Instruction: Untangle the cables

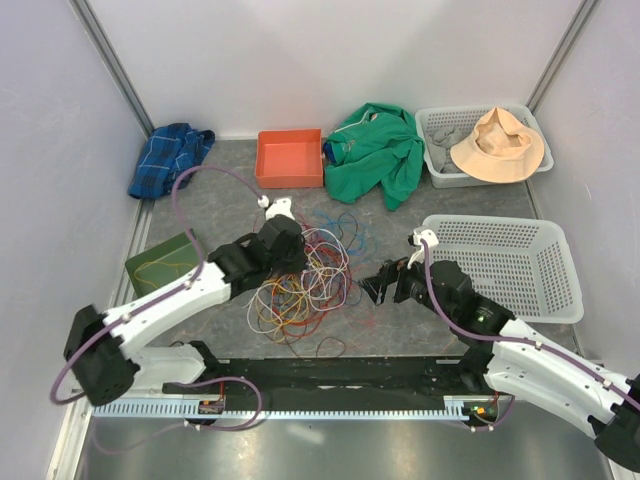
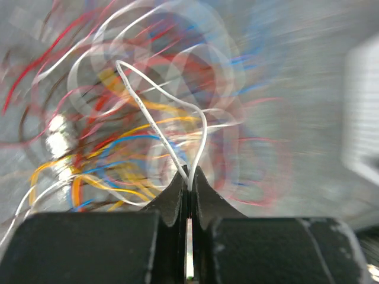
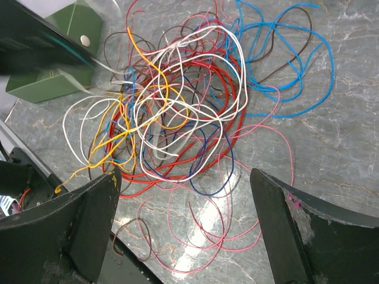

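The cables point(image 1: 305, 280) lie in a tangled heap of red, white, yellow, blue and pink wires on the grey table between the two arms. My left gripper point(image 1: 288, 248) is over the heap's left side. In the left wrist view, the gripper point(image 2: 190, 175) is shut on a loop of white cable point(image 2: 148, 112), both strands pinched at the fingertips, and the background is blurred. My right gripper point(image 1: 384, 284) hovers just right of the heap. In the right wrist view it point(image 3: 183, 177) stands open above the pink strands at the cables' point(image 3: 177, 106) edge, holding nothing.
A green box point(image 1: 160, 262) sits left of the heap. At the back are a blue plaid cloth point(image 1: 170, 155), an orange tray point(image 1: 290, 158), a green garment point(image 1: 378, 150) and a white basket point(image 1: 442, 178) with a tan hat point(image 1: 497, 145). A second white basket point(image 1: 505, 265) stands right.
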You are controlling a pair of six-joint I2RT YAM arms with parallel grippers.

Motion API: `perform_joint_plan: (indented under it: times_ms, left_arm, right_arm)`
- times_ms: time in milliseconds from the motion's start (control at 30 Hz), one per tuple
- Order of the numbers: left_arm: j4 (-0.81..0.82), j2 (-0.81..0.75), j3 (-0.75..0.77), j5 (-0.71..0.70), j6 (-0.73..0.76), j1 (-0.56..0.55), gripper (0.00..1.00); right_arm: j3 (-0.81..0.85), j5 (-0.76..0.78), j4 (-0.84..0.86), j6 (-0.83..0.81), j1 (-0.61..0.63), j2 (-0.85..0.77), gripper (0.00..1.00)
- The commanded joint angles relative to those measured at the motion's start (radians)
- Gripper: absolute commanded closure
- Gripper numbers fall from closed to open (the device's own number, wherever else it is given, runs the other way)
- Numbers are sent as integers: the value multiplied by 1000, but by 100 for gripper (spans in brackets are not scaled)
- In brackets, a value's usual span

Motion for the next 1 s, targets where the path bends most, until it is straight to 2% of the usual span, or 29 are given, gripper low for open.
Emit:
perform_joint_plan:
  times_ms: [0, 167, 400, 533, 700, 967]
  left_arm:
    - [67, -159, 191, 37, 149, -69, 98]
    - [113, -182, 319, 129, 198, -80, 98]
    - [126, -89, 518, 215, 253, -80, 98]
    - [140, -47, 571, 235, 263, -82, 98]
    - [150, -26, 594, 254, 264, -82, 98]
    - [140, -21, 589, 252, 267, -82, 98]
  right_arm:
    - [60, 22, 11, -24, 3, -12, 2]
    - [72, -19, 26, -16, 3, -33, 2]
    - [96, -45, 26, -34, 3, -105, 2]
    - [129, -85, 69, -45, 3, -121, 2]
    - [119, -157, 178, -22, 3, -27, 2]
    - [70, -223, 498, 9, 8, 220, 3]
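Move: The left hand already holds a white cable, with the cable tangle almost directly beneath, about 9 cm down and 1 cm right. The blue cable lies some 12 cm ahead and 11 cm right, the green garment about 33 cm ahead and 19 cm right, and the green box roughly 32 cm left and 4 cm ahead. For the right hand, the tangle is about 9 cm ahead, 14 cm left and 11 cm below. Keeping the white cable pinched in its shut fingers, the left hand pulls it steeply up from the tangle, about 27 cm and mostly in the first half, drifting 8 cm right while the fingers tilt up some 30 degrees and swing clockwise. The open right hand rises about 9 cm, then shifts left and sinks a little. ##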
